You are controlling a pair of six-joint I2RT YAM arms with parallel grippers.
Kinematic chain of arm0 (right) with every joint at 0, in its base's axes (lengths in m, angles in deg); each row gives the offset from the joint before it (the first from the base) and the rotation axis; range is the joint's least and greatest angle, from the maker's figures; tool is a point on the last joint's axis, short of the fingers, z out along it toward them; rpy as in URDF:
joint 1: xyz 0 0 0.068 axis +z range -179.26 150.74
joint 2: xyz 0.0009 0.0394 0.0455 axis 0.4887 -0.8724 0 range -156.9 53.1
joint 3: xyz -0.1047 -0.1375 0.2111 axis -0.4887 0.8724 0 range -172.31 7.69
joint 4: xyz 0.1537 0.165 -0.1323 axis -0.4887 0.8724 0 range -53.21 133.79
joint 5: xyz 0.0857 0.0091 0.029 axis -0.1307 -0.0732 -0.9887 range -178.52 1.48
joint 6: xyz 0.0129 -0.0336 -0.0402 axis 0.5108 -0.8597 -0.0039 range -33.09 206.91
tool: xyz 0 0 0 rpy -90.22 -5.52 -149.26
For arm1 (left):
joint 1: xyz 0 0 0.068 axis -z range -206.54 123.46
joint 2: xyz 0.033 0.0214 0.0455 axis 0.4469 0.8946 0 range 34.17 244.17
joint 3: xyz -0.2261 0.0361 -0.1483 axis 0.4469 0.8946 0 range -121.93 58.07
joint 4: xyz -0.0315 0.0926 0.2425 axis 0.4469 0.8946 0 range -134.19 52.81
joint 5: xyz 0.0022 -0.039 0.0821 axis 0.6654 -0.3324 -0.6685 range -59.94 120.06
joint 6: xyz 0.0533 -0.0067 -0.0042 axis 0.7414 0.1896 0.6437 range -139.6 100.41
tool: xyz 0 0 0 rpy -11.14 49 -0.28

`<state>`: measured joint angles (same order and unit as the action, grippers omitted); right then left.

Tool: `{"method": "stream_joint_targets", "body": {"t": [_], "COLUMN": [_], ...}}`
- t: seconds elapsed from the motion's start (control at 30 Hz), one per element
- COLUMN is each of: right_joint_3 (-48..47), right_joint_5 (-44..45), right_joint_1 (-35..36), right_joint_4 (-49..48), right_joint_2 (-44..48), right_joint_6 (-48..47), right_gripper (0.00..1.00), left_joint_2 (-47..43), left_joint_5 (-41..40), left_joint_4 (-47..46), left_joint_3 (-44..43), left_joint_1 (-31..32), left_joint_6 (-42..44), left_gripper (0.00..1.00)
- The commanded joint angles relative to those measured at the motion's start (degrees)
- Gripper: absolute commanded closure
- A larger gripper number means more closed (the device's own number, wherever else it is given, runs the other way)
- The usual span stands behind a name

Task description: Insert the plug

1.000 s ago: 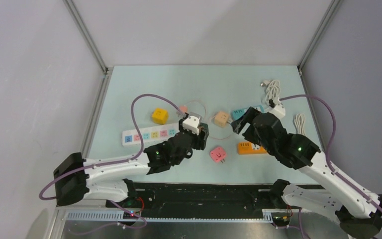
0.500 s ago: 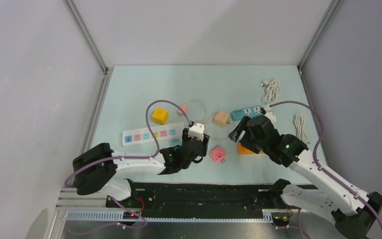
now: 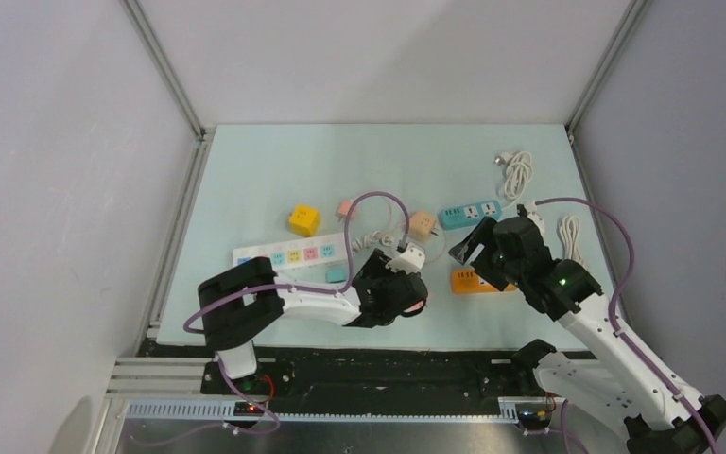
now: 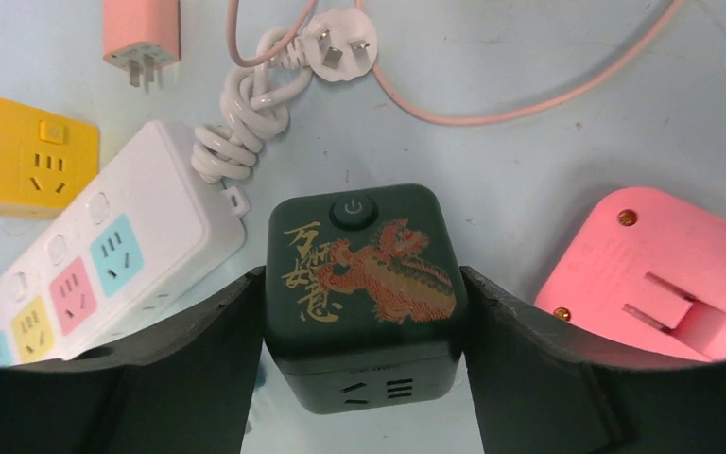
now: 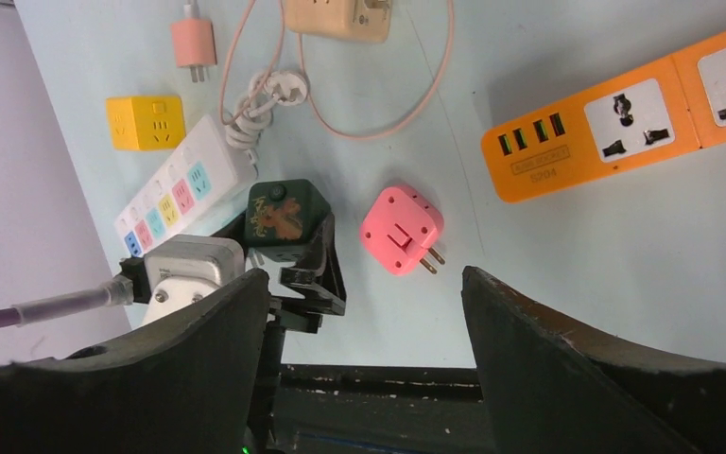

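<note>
My left gripper [image 4: 364,284] is opening around a dark green cube socket [image 4: 364,270] with a gold and red dragon print, one finger at each side, low over the table. Just right of it a pink plug adapter [image 4: 662,284] lies flat with its two prongs out sideways; it is also in the right wrist view [image 5: 400,227]. From above, the left gripper [image 3: 405,295] hides most of that adapter. A white three-pin plug [image 4: 340,43] on a coiled cord lies farther back. My right gripper [image 5: 364,279] hangs open and empty above the table, right of the adapter [image 3: 468,251].
White power strip [image 3: 288,255] with coloured sockets at left, yellow cube socket [image 3: 304,219] behind it. Beige cube [image 3: 422,225], small pink charger [image 3: 345,206] and pink cord mid-table. Orange strip [image 3: 477,282] under the right arm, blue strip [image 3: 470,214] behind. White cable bundles [image 3: 518,170] at right.
The left arm has swung right and toward the near edge with the green cube, ending next to the pink adapter. The right gripper has drifted slightly right.
</note>
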<state>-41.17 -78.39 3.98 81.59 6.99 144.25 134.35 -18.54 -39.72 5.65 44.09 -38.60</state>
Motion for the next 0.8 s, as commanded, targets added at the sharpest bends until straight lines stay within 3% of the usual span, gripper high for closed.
{"method": "stream_joint_targets", "body": {"t": [0.0, 0.07, 0.13, 0.43, 0.77], "right_joint_3": [0.1, 0.5, 1.0, 1.4, 0.8], "right_joint_5": [-2.2, -2.8, -3.2, -5.2, -1.1], "right_joint_1": [-1.8, -2.3, -2.7, -3.1, 2.8], "right_joint_4": [0.7, 0.5, 0.2, -1.6, -6.1], "right_joint_2": [0.1, 0.1, 0.2, -1.7, -10.7], "right_joint_6": [-1.5, -1.5, -1.3, -1.6, -0.7], "right_gripper": [0.21, 0.21, 0.21, 0.22, 0.19], "left_joint_2": [1.4, 2.1, 2.1, -5.7, -25.8], "left_joint_5": [-3.8, -3.3, -2.2, 2.6, 10.6], "left_joint_4": [1.6, 1.7, 1.7, 1.6, 3.6], "left_joint_3": [-1.7, -2.0, -2.2, 0.2, 5.6], "left_joint_1": [0.9, 1.4, 2.0, 2.1, -7.7], "left_joint_6": [-0.6, -0.1, 0.9, -0.2, -7.7], "left_gripper": [0.16, 0.05, 0.01, 0.0, 0.0]}}
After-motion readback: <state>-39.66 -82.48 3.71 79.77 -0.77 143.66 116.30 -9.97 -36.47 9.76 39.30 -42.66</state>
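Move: The dark green plug is still between the left fingers. From that hand, the pink plug lies about 9 cm right and 8 cm back, and the small teal plug some 9 cm left and 4 cm back. The white power strip's middle is about 18 cm left and roughly level. All three sit some 2 cm lower. From the right hand, the green plug is about 20 cm left, 3 cm ahead and 15 cm below. The green plug is let go low over the table: the left fingers spread wide while the hand sinks and eases back a centimetre or two, coming clear of the plug's sides. The left hand then lifts about 8 cm, swinging slightly forward and left and rolling some 15 degrees left side down. The right hand, empty and open, sinks nearly 4 cm. ##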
